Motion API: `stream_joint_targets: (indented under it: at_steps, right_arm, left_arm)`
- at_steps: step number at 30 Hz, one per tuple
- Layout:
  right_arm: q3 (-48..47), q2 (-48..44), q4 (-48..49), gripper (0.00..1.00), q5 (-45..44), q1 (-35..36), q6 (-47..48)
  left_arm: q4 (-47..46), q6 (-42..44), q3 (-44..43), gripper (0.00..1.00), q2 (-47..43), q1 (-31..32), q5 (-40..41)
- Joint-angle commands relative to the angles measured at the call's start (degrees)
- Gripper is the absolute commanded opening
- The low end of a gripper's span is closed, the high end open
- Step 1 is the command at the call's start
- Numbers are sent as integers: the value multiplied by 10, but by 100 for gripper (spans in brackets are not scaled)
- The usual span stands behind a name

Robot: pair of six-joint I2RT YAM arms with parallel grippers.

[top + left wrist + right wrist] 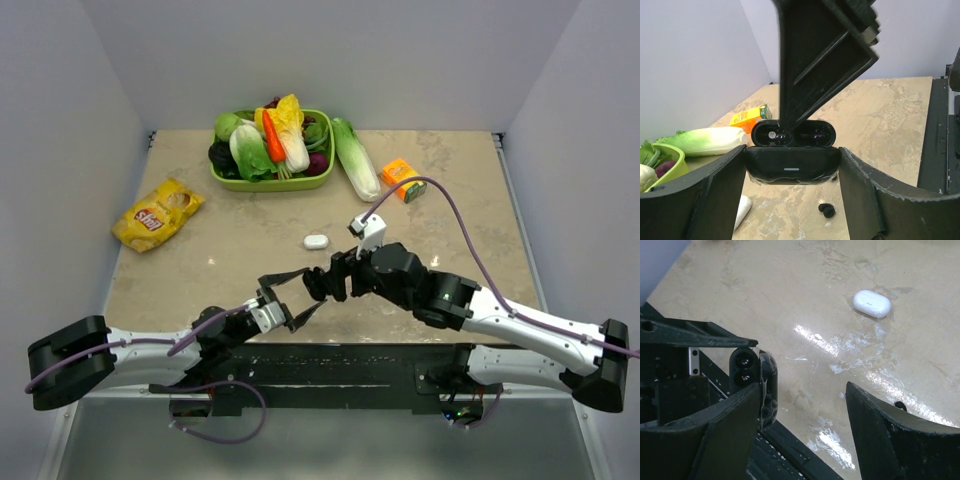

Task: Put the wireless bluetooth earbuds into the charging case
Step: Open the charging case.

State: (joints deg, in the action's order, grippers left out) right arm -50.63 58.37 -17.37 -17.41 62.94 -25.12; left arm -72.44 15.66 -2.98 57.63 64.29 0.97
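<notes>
A black charging case is held off the table with its lid open, and my left gripper is shut on its two sides. In the top view the left gripper meets my right gripper near the table's front edge. The right gripper is open, with nothing between its fingers. One right finger reaches down with its tip at the case's left well. A black earbud lies on the table below the case. I cannot tell whether a bud sits in either well.
A white closed case lies mid-table, also in the right wrist view. A green basket of vegetables, a loose cabbage and an orange box stand at the back. A yellow chip bag lies at the left.
</notes>
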Motion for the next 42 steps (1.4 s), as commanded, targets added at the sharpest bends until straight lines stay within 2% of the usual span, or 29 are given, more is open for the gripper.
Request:
stream_joint_targets:
  at_steps: [1, 5, 8, 13, 24, 33, 42]
  right_arm:
    - [21, -81, 56, 70, -3, -3, -8]
    - [22, -100, 49, 68, -25, -4, 0]
    - [24, -81, 38, 68, -4, -8, 3]
    - [45, -67, 88, 68, 30, -8, -15]
    - [56, -37, 148, 54, 102, -45, -32]
    - [65, -10, 169, 50, 186, -75, -52]
    - [66, 9, 164, 49, 206, -82, -57]
  left_arm:
    - [-129, 11, -7, 0, -7, 5, 22]
    - [-130, 1, -6, 0, -2, 5, 54]
    - [-151, -5, 3, 0, 6, 5, 47]
    - [-185, -13, 10, 0, 16, 6, 36]
    - [-188, -13, 16, 0, 10, 12, 29]
    - [-198, -11, 18, 0, 8, 15, 33]
    - [-202, -6, 21, 0, 5, 15, 37]
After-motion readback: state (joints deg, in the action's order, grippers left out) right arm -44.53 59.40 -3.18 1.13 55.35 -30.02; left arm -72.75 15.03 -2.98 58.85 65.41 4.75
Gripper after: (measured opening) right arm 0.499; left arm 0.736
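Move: The black charging case sits in the left hand's fingertips, right at its hand point, lid side up. From the right hand it lies about 4 cm to the left, 3 cm back and roughly level, next to one fingertip. The white case on the table is about 13 cm ahead of the right hand, 5 cm left and 15 cm below; a black earbud lies some 2 cm ahead, 2 cm right and 16 cm below. Right hand hops about 4 cm up and down, shifting left towards the held case's lid, its fingers narrowing. ##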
